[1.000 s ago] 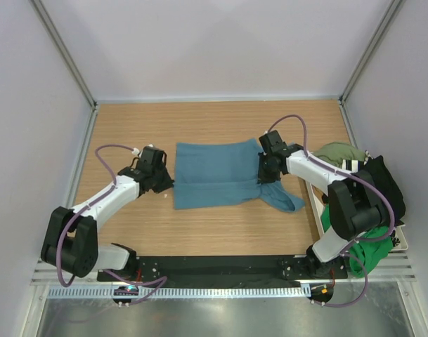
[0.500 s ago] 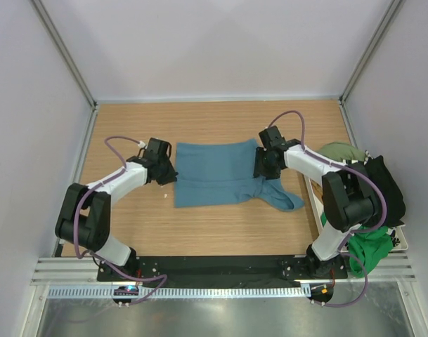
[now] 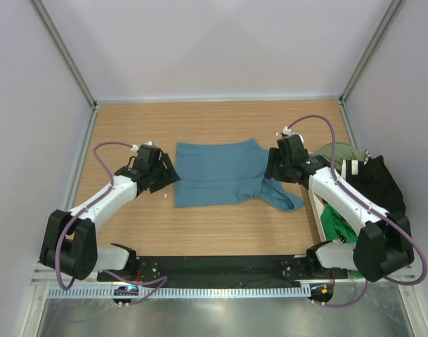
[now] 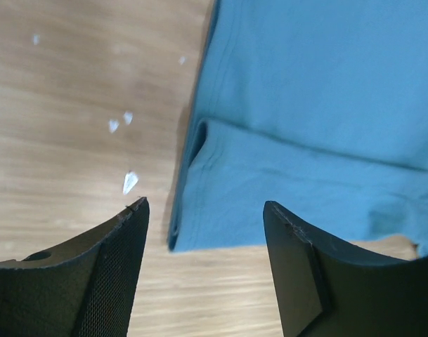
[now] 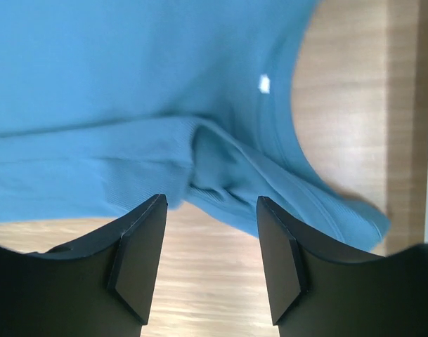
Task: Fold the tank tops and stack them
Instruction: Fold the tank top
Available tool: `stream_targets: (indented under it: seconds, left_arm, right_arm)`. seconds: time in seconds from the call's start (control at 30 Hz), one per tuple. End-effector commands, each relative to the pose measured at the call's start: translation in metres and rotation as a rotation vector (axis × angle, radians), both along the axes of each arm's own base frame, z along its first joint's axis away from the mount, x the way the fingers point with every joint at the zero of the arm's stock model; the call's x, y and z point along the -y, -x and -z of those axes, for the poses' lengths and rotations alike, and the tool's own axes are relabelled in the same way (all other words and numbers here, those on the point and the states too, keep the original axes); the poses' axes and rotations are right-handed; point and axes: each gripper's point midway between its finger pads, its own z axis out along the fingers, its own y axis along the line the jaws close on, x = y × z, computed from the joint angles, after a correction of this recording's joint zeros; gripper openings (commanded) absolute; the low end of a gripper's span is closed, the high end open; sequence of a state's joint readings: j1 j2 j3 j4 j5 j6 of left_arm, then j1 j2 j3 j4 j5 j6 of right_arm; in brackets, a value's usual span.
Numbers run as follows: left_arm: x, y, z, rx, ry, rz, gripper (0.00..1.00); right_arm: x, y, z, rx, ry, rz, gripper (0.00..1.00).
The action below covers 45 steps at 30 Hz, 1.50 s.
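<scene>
A teal tank top lies flat in the middle of the table, its near part folded over, with a strap trailing out at its lower right. My left gripper hovers open just off the top's left edge; in the left wrist view the folded corner sits between its fingertips, untouched. By the right edge my right gripper is open too, over the bunched strap with nothing held. More tank tops are heaped at the right: olive, black, green.
The heap rests in a white tray against the right wall. Small white flecks lie on the wood left of the teal top. Bare wood table runs along the front; grey walls close in three sides.
Both grippers were shut on the teal top's side edges and have opened and let go. The right gripper drew back to the right, the left rose a little.
</scene>
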<state>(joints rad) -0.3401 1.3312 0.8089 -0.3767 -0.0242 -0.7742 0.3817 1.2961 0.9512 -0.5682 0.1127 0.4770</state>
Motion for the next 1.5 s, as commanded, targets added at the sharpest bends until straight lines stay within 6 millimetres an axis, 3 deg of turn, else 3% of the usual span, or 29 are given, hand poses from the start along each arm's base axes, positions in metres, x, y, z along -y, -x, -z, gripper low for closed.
stream_targets:
  seconds: [0.0,0.13,0.23,0.47,0.6,0.63,0.73,0.87,1.03,1.23,1.47]
  left_arm:
    - [0.004,0.026,0.014,-0.047,0.036,0.042,0.67]
    - [0.006,0.043,0.027,-0.073,0.058,0.059,0.57]
    - [0.01,0.047,0.035,-0.094,0.068,0.072,0.55]
    - [0.025,0.042,0.055,-0.143,0.095,0.108,0.51]
    - [0.026,0.041,0.069,-0.171,0.096,0.101,0.32]
    - [0.024,0.039,0.07,-0.169,0.085,0.093,0.2]
    - [0.012,0.034,0.075,-0.165,0.048,0.066,0.0]
    - [-0.031,0.016,0.07,-0.15,0.079,-0.057,0.0]
    - [-0.068,-0.004,0.059,-0.106,0.069,-0.168,0.0]
    - [-0.085,-0.016,0.053,-0.09,0.054,-0.21,0.0]
    - [-0.109,-0.017,0.048,-0.066,0.01,-0.281,0.0]
  right_arm:
    - [0.017,0.024,0.014,-0.032,0.036,0.043,0.6]
    - [0.015,0.034,0.013,-0.024,-0.011,0.048,0.6]
    - [0.013,0.037,0.013,-0.027,-0.031,0.056,0.6]
    - [0.013,0.044,0.021,-0.04,-0.048,0.067,0.59]
    - [0.013,0.044,0.021,-0.037,-0.054,0.07,0.59]
    - [0.013,0.045,0.021,-0.036,-0.056,0.071,0.58]
    - [0.013,0.048,0.023,-0.047,-0.063,0.08,0.58]
    - [0.013,0.057,0.033,-0.092,-0.072,0.09,0.59]
    - [-0.002,0.076,0.052,-0.162,-0.144,0.031,0.61]
    - [-0.021,0.092,0.066,-0.21,-0.171,-0.064,0.61]
    - [-0.029,0.098,0.075,-0.2,-0.043,-0.117,0.61]
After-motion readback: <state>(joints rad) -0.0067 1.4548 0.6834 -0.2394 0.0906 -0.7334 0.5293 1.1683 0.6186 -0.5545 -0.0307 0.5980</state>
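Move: The folded tank top's near left corner lies about 4 cm back, 2 cm right and 7 cm below the left gripper; the left end of its crease is some 8 cm farther out than that corner. From the right gripper, the strap end is roughly 7 cm back, 10 cm right and 11 cm down. The hem's right end lies 7 cm back and 5 cm left, the bin's edge about 6 cm to the right of the strap end. Bring the left gripper back and down to the near left corner, shut the fingers on the cloth, then drag it left about 11 cm and somewhat forward, low over the table, turning counter-clockwise. Meanwhile take the open right gripper back about 11 cm and down about 8 cm, tipping it steeper and drifting left at the end, to the strap end. ##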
